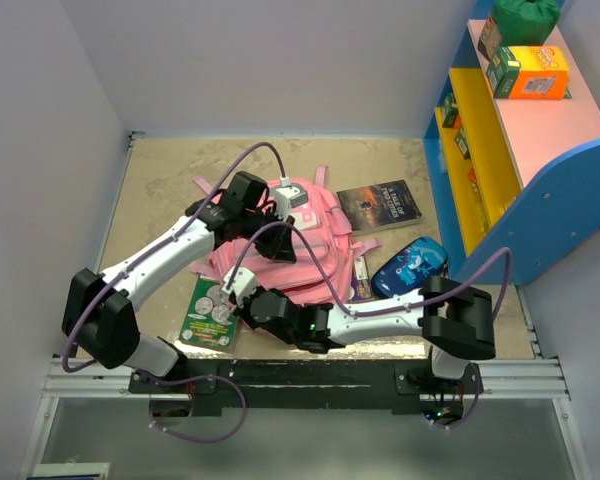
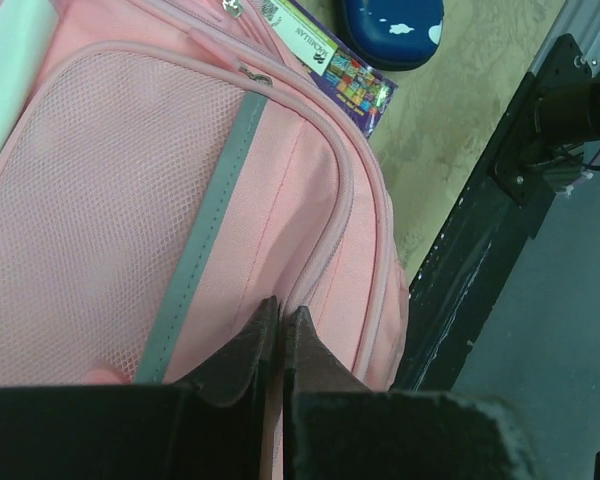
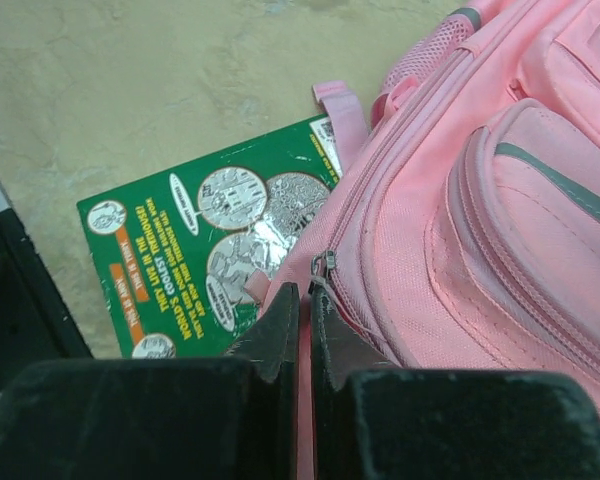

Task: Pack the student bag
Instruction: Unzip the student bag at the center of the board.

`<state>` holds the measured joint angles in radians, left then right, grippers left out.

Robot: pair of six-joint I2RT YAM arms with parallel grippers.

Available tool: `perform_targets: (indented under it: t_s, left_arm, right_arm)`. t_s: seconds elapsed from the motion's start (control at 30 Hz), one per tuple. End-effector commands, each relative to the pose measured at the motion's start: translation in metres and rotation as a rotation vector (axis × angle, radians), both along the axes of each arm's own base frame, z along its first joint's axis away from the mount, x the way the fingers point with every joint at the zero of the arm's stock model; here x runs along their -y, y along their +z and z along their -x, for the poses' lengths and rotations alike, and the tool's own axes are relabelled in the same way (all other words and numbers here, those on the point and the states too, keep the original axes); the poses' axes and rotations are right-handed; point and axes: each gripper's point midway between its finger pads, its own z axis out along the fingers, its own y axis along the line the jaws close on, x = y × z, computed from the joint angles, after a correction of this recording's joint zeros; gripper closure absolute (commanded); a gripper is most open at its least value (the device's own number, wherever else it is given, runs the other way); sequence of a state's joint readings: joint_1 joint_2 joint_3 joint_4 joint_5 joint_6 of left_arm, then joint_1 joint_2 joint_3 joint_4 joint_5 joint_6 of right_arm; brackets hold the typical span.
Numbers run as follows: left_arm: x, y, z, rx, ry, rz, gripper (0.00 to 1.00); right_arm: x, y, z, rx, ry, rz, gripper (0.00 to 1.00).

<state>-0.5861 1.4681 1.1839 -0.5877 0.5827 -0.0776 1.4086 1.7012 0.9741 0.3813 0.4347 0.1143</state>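
The student bag point(image 1: 315, 235), pink with grey trim, lies in the middle of the table. Its mesh pocket and grey stripe fill the left wrist view point(image 2: 160, 200). My left gripper point(image 1: 277, 243) is over the bag, and its jaws point(image 2: 282, 312) are shut on a fold of pink fabric beside a zip seam. My right gripper point(image 1: 232, 283) is at the bag's near left corner. It point(image 3: 305, 292) is pinched on pink fabric right next to a metal zip slider point(image 3: 322, 265) of the bag point(image 3: 460, 200).
A green book point(image 1: 210, 312) point(image 3: 180, 260) lies partly under the bag's near left corner. A dark book point(image 1: 380, 205), a blue pencil case point(image 1: 410, 265) point(image 2: 392, 30) and a colourful booklet point(image 2: 330, 65) lie to the right. A shelf unit point(image 1: 500, 150) with boxes stands at the far right.
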Motion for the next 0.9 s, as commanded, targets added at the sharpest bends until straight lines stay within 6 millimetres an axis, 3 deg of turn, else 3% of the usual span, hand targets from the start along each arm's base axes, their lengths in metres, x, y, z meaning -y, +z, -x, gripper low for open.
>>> perform_targets:
  t_s: [0.0, 0.03, 0.13, 0.23, 0.27, 0.3, 0.33, 0.37, 0.4, 0.43, 0.5, 0.53, 0.6, 0.67, 0.7, 0.73, 0.8, 0.83, 0.87]
  left_arm:
    - [0.040, 0.095, -0.048, 0.271, 0.008, 0.289, 1.00]
    - [0.039, 0.098, -0.048, 0.285, 0.006, 0.290, 1.00]
    - [0.033, 0.102, -0.051, 0.332, -0.005, 0.274, 1.00]
    - [0.023, 0.105, -0.051, 0.396, -0.022, 0.239, 1.00]
    - [0.019, 0.106, -0.055, 0.426, -0.001, 0.219, 1.00]
    - [0.017, 0.108, -0.056, 0.443, 0.007, 0.214, 1.00]
    - [0.014, 0.111, -0.059, 0.499, -0.009, 0.194, 1.00]
    - [0.009, 0.110, -0.064, 0.515, 0.011, 0.162, 1.00]
    - [0.007, 0.117, -0.067, 0.539, 0.023, 0.152, 1.00]
    - [0.004, 0.117, -0.071, 0.563, 0.023, 0.128, 1.00]
    - [-0.004, 0.112, -0.075, 0.569, 0.047, 0.081, 1.00]
    - [-0.006, 0.112, -0.076, 0.587, 0.044, 0.068, 1.00]
    - [-0.010, 0.104, -0.075, 0.586, 0.047, 0.047, 1.00]
    - [-0.014, 0.102, -0.076, 0.603, 0.052, 0.035, 1.00]
    - [-0.016, 0.101, -0.076, 0.608, 0.056, 0.027, 1.00]
    - [-0.019, 0.098, -0.075, 0.611, 0.057, 0.015, 1.00]
    - [-0.023, 0.092, -0.078, 0.614, 0.069, -0.006, 1.00]
    - [-0.027, 0.091, -0.080, 0.618, 0.078, -0.015, 1.00]
    - [-0.029, 0.089, -0.081, 0.621, 0.086, -0.021, 1.00]
  right_arm:
    - [-0.074, 0.050, 0.052, 0.002, 0.264, -0.193, 0.97]
    - [-0.079, 0.041, 0.051, 0.000, 0.261, -0.176, 0.96]
    - [-0.077, 0.056, 0.042, 0.020, 0.219, -0.196, 0.89]
    - [-0.053, 0.061, 0.027, 0.018, 0.104, -0.209, 0.77]
    - [-0.040, 0.068, 0.023, 0.016, 0.071, -0.217, 0.67]
    - [-0.032, 0.073, 0.021, -0.017, 0.027, -0.237, 0.63]
    - [-0.016, 0.064, 0.011, -0.028, -0.059, -0.186, 0.60]
    - [-0.007, 0.075, 0.007, -0.051, -0.108, -0.199, 0.57]
    - [0.000, 0.074, 0.005, -0.105, -0.170, -0.206, 0.57]
    - [0.020, 0.057, -0.002, -0.115, -0.250, -0.111, 0.57]
    - [0.038, 0.056, -0.008, -0.187, -0.366, -0.110, 0.52]
    - [0.058, 0.044, -0.009, -0.195, -0.417, -0.032, 0.48]
    - [0.085, 0.048, -0.014, -0.241, -0.556, -0.089, 0.39]
    - [0.127, 0.034, -0.022, -0.236, -0.683, -0.036, 0.32]
    - [0.140, 0.034, -0.024, -0.290, -0.763, -0.103, 0.29]
    - [0.170, 0.032, -0.029, -0.302, -0.836, -0.076, 0.27]
    - [0.200, 0.024, -0.032, -0.370, -0.961, -0.135, 0.23]
    - [0.228, 0.026, -0.036, -0.381, -1.033, -0.141, 0.21]
    - [0.247, 0.015, -0.037, -0.399, -1.090, -0.132, 0.17]
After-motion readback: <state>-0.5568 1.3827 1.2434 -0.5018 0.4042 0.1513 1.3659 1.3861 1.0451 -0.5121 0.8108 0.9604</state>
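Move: The right hand already has the zipper pull between its fingertips at the student bag's left end. The bag's middle is about 12 cm to its right and 8 cm ahead, slightly lower. The green workbook's middle lies roughly 8 cm left, 5 cm back and 10 cm down. From the left hand, which still pinches the pocket piping, that pull is about 12 cm left and 10 cm back, a little lower; the mint clasp panel is some 9 cm ahead and 3 cm right. Leftward and forward some 2 cm, dipping slightly, the right hand finishes its pull on the zipper, then opens wide and lets go. It rises and sweeps back to the right about 17 cm over the bag, swinging its fingers some 40 degrees clockwise. The left hand, keeping its pinch on the pocket piping, draws the bag's front forward and up, tilting its fingertips forward. ##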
